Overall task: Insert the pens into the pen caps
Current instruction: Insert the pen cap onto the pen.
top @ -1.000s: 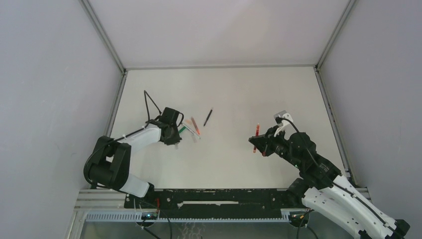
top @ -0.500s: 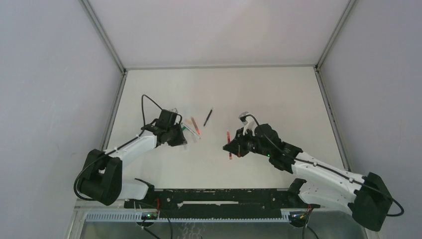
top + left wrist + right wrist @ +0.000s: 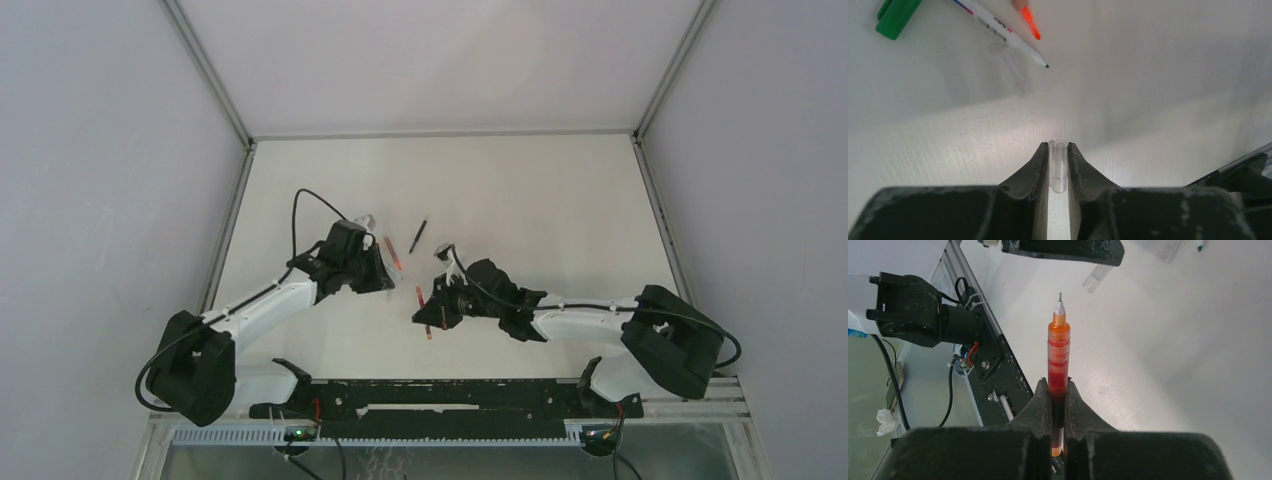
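Note:
My left gripper (image 3: 1059, 147) is shut on a small clear pen cap (image 3: 1060, 167) that stands upright between the jaws, its open end facing outward. The right gripper (image 3: 1059, 386) is shut on a red pen (image 3: 1059, 352), whose bare tip points away from the gripper toward the left gripper (image 3: 1063, 250) and the clear cap (image 3: 1096, 279). A gap remains between tip and cap. From above, the left gripper (image 3: 375, 275) and the right gripper (image 3: 432, 305) with the red pen (image 3: 424, 312) are close together, left of the table's middle.
A pale-barrelled pen (image 3: 1003, 35) with a green end (image 3: 895, 20) and a second red pen (image 3: 1030, 22) lie on the table beyond the left gripper. A black pen (image 3: 418, 235) lies further back. The black base rail (image 3: 440, 395) runs along the near edge.
The right arm has swung left across the table carrying the red pen, ending close to the left gripper. The left gripper has shifted right and a little nearer, still holding the cap.

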`<state>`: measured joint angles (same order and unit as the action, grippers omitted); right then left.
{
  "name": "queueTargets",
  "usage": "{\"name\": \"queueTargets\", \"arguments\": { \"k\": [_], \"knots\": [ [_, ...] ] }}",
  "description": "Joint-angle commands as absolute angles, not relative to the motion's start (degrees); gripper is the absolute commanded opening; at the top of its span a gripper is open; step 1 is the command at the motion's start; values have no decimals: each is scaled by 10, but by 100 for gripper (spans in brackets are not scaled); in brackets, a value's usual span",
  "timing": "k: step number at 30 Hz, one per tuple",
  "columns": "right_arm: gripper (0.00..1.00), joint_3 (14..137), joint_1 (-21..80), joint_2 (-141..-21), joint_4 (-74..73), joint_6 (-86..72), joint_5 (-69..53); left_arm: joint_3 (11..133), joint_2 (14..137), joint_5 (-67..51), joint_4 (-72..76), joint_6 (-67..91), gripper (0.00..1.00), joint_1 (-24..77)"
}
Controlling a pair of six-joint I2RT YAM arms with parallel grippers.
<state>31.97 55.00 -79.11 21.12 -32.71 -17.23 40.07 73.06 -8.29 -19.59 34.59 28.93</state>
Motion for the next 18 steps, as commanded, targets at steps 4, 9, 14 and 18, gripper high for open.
{"name": "queueTargets", "arguments": {
  "k": [4, 9, 14, 18],
  "knots": [
    [0, 344, 574, -850, 314, -346, -197, 457, 674, -115, -166, 369, 20, 304],
    [0, 361, 580, -888, 328, -364, -199, 462, 646, -127, -151, 383, 22, 306],
    [0, 386, 582, -910, 331, -371, -196, 461, 627, -131, -136, 389, 22, 307],
    [0, 399, 582, -912, 334, -376, -192, 456, 619, -133, -127, 393, 23, 308]
  ]
}}
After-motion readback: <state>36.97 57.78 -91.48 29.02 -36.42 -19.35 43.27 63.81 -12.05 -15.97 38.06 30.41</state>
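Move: From the right hand, which grips the red pen tip forward, the clear cap in the left fingers is about 7 cm ahead, 7 cm left and 4 cm lower. From the left hand, the red pen is thus some 7 cm back, 7 cm right and 3 cm higher. Below the left hand by about 6 cm lie a spare cap 5 cm ahead and 1 cm left, and a white pen 9 cm ahead and 1 cm left. The left hand lifts the clear cap about 8 cm and carries it some 3 cm right, its fingers tipping up roughly 15 degrees from their steep slant, clear of the pens on the table. Meanwhile the right hand brings the red pen about 4 cm left to close the sideways gap, sinking 2 to 3 cm and then starting up again, with a small dip backward that partly reverses; both grips hold and the parts don't touch yet. ##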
